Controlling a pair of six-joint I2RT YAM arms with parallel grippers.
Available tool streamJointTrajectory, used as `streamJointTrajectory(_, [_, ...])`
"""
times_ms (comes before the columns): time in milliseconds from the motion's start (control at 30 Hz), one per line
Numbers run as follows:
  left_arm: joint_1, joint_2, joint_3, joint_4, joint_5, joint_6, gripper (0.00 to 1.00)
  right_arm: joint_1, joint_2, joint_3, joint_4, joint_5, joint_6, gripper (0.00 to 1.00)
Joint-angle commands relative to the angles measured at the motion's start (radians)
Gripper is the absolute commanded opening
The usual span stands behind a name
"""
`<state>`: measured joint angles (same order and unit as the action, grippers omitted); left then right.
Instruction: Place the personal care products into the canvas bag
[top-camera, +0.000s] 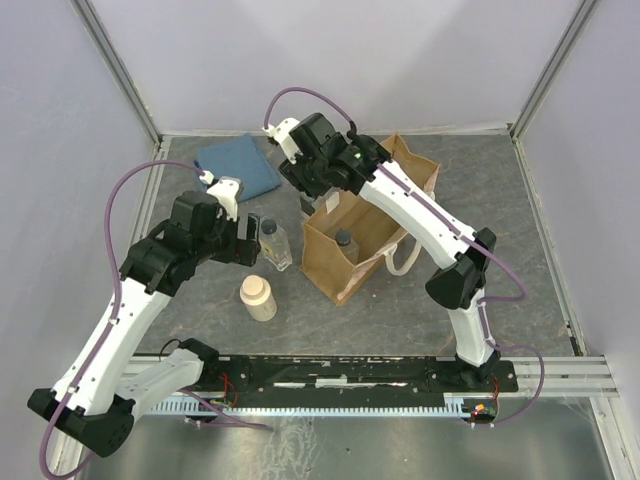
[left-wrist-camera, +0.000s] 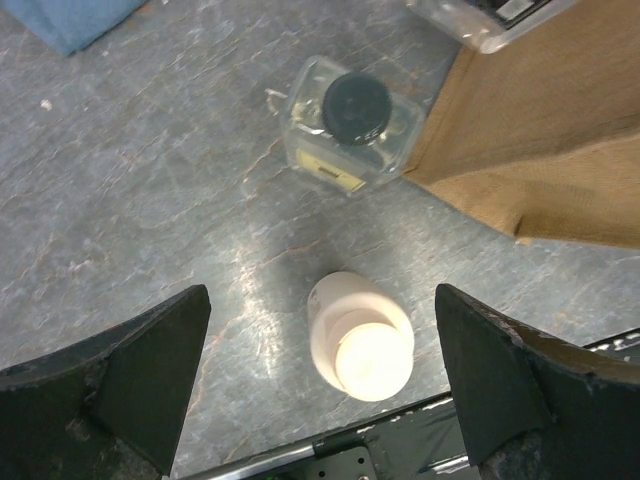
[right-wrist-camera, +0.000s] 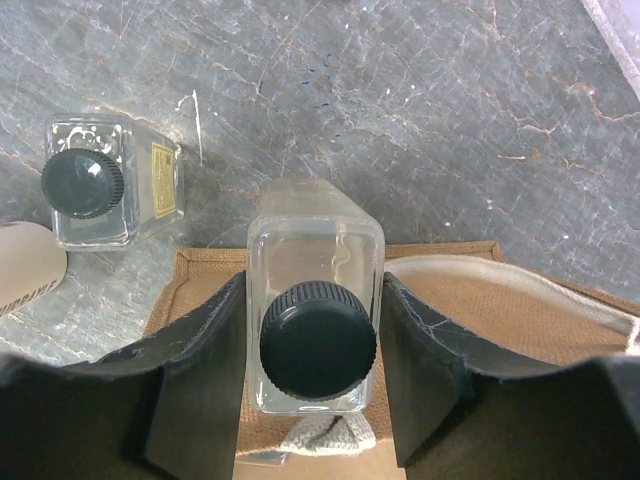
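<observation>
The tan canvas bag (top-camera: 372, 225) stands upright at mid-table, and one dark-capped clear bottle (top-camera: 344, 240) is inside it. My right gripper (right-wrist-camera: 316, 345) is shut on a second clear square bottle (right-wrist-camera: 316, 290) and holds it at the bag's back-left rim (right-wrist-camera: 450, 290). A third clear bottle (top-camera: 275, 243) stands on the table left of the bag; it also shows in the left wrist view (left-wrist-camera: 350, 120) and the right wrist view (right-wrist-camera: 100, 190). The cream round bottle (left-wrist-camera: 360, 335) stands below my left gripper (left-wrist-camera: 322, 375), which is open wide above it and touches nothing.
A folded blue cloth (top-camera: 238, 167) lies at the back left. The bag's off-white handle (top-camera: 405, 255) hangs over its right side. The dark rail (top-camera: 350, 372) with the arm bases runs along the near edge. Pale walls close in the table.
</observation>
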<state>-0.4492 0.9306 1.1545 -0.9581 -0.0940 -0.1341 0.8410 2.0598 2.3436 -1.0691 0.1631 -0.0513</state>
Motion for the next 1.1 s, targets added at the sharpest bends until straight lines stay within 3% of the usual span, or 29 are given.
streamJointTrajectory(0, [0.001,0.001,0.002,0.137,0.125,-0.037,1.0,-0.012,-0.132,0.097,0.133,0.039,-0.005,0.0])
streamJointTrajectory(267, [0.001,0.093,0.034,0.306,0.345,-0.061,1.0,-0.021,-0.252,0.092,0.242,0.126,-0.024,0.0])
streamJointTrajectory(633, [0.0,0.187,0.109,0.551,0.498,-0.147,1.0,-0.046,-0.417,0.029,0.292,0.336,-0.134,0.0])
streamJointTrajectory(867, [-0.055,0.285,0.103,0.639,0.5,-0.166,1.0,-0.048,-0.552,-0.117,0.231,0.419,-0.129,0.0])
streamJointTrajectory(1067, [-0.15,0.378,0.09,0.643,0.374,-0.124,0.99,-0.051,-0.657,-0.358,0.262,0.384,-0.08,0.0])
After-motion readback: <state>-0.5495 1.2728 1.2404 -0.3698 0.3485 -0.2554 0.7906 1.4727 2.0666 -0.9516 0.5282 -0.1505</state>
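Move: To the right hand's right by about 11 cm and 3 cm back stands the middle of the canvas bag, some 13 cm lower; this hand holds a clear bottle. The standing clear bottle is about 10 cm to its left and 6 cm back. From the left hand the bag's middle lies roughly 27 cm right, 9 cm ahead and 12 cm below; the standing clear bottle is 8 cm right and 5 cm ahead, the cream bottle 5 cm right and 4 cm back. Rising first, by about 20 cm, the right hand carries its clear bottle up past the bag's left wall, then swings some 17 cm right across the bag, starting to sink at the end as its fingers tip up and turn clockwise. The left, open, reaches about 17 cm right and a little forward to the bag's left rim, up and then dipping, rolling its right side up and turning clockwise. ##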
